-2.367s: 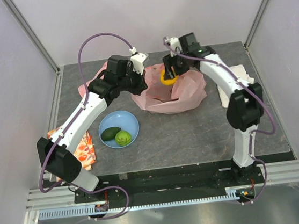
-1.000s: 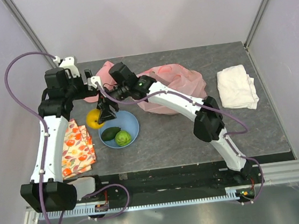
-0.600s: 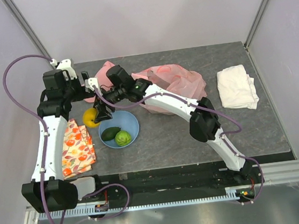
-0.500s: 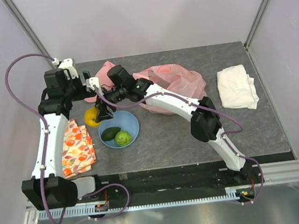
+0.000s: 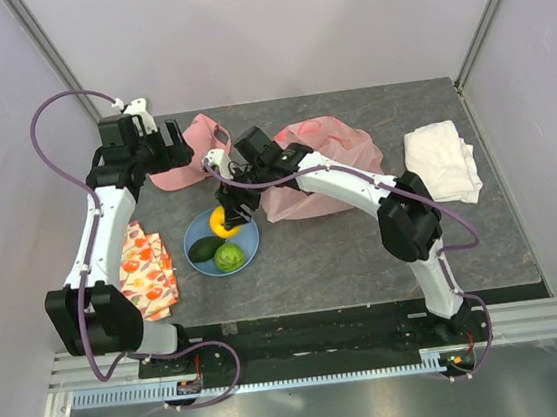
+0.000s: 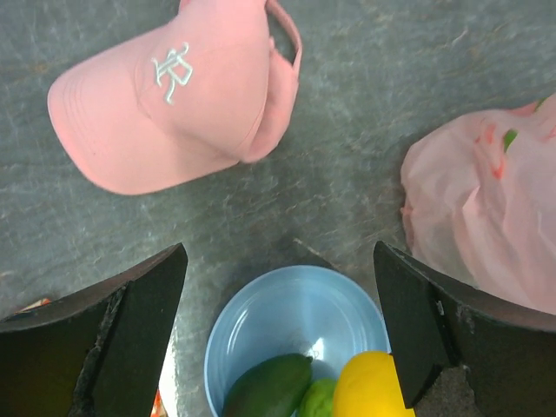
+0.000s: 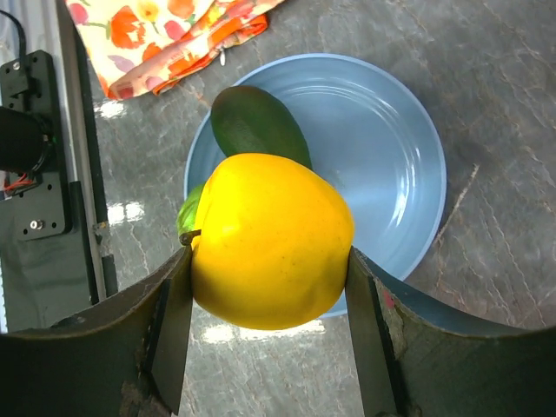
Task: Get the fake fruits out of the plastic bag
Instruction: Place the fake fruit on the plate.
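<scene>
My right gripper [image 5: 227, 214] is shut on the yellow lemon [image 5: 222, 223], holding it just above the blue plate [image 5: 249, 234]. In the right wrist view the lemon [image 7: 271, 239] fills the gap between both fingers of the right gripper [image 7: 265, 261]. On the plate [image 7: 382, 156] lie a dark green avocado [image 7: 256, 122] and a green round fruit [image 5: 229, 258]. My left gripper [image 5: 166, 146] hangs open and empty above the pink cap. The pink plastic bag [image 5: 324, 168] lies crumpled behind the plate; its contents are hidden.
A pink cap [image 5: 187, 153] lies at the back left, below the left wrist. A floral cloth [image 5: 145, 269] lies left of the plate. A folded white towel [image 5: 441, 163] sits at the right.
The right gripper carried the lemon rightward from beside the plate's left rim to above the plate. The left gripper shifted back and right, over the cap.
</scene>
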You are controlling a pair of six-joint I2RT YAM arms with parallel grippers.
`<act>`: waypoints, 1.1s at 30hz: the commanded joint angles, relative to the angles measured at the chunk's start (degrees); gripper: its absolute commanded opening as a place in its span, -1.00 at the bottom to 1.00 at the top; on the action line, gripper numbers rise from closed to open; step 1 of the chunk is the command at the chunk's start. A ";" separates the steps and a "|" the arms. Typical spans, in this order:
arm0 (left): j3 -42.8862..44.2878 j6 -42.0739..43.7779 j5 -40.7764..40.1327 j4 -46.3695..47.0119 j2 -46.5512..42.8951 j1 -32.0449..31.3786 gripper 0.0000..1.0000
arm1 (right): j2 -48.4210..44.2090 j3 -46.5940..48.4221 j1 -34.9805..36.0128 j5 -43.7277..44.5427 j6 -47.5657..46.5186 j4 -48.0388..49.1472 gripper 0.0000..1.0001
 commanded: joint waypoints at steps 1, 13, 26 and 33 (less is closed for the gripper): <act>3.14 -4.20 6.47 5.69 -2.65 0.45 0.91 | 0.58 1.70 -0.44 4.32 2.32 1.29 -0.18; -0.81 -5.44 13.69 7.46 -11.27 0.45 0.91 | 17.19 15.32 -0.35 8.03 7.42 6.39 -0.11; 0.24 -5.44 13.69 7.55 -9.86 2.03 0.91 | 20.36 17.26 1.05 4.34 10.06 8.50 0.02; -0.11 -5.88 14.31 8.08 -9.95 2.03 0.91 | 19.39 16.21 1.23 3.37 10.59 8.15 0.14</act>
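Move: The right hand already holds the yellow fruit above the blue plate, whose middle lies about 15 cm below, 3 cm ahead and 4 cm to the left. On the plate, the dark green fruit is roughly level ahead and 8 cm left, the light green fruit some 3 cm back and 3 cm left, both about 12 cm below. From the left hand the plate lies some 10 cm back, 4 cm right and 24 cm below. Keeping its pinch on the yellow fruit, the right hand lowers it about 8 cm towards the free far part of the plate, reaching forward at first and then easing left, beside the dark green fruit, with a clockwise turn of some 10 degrees. The open, empty left hand rises away from the plate, drawing back and right a little as its fingers tip up. ##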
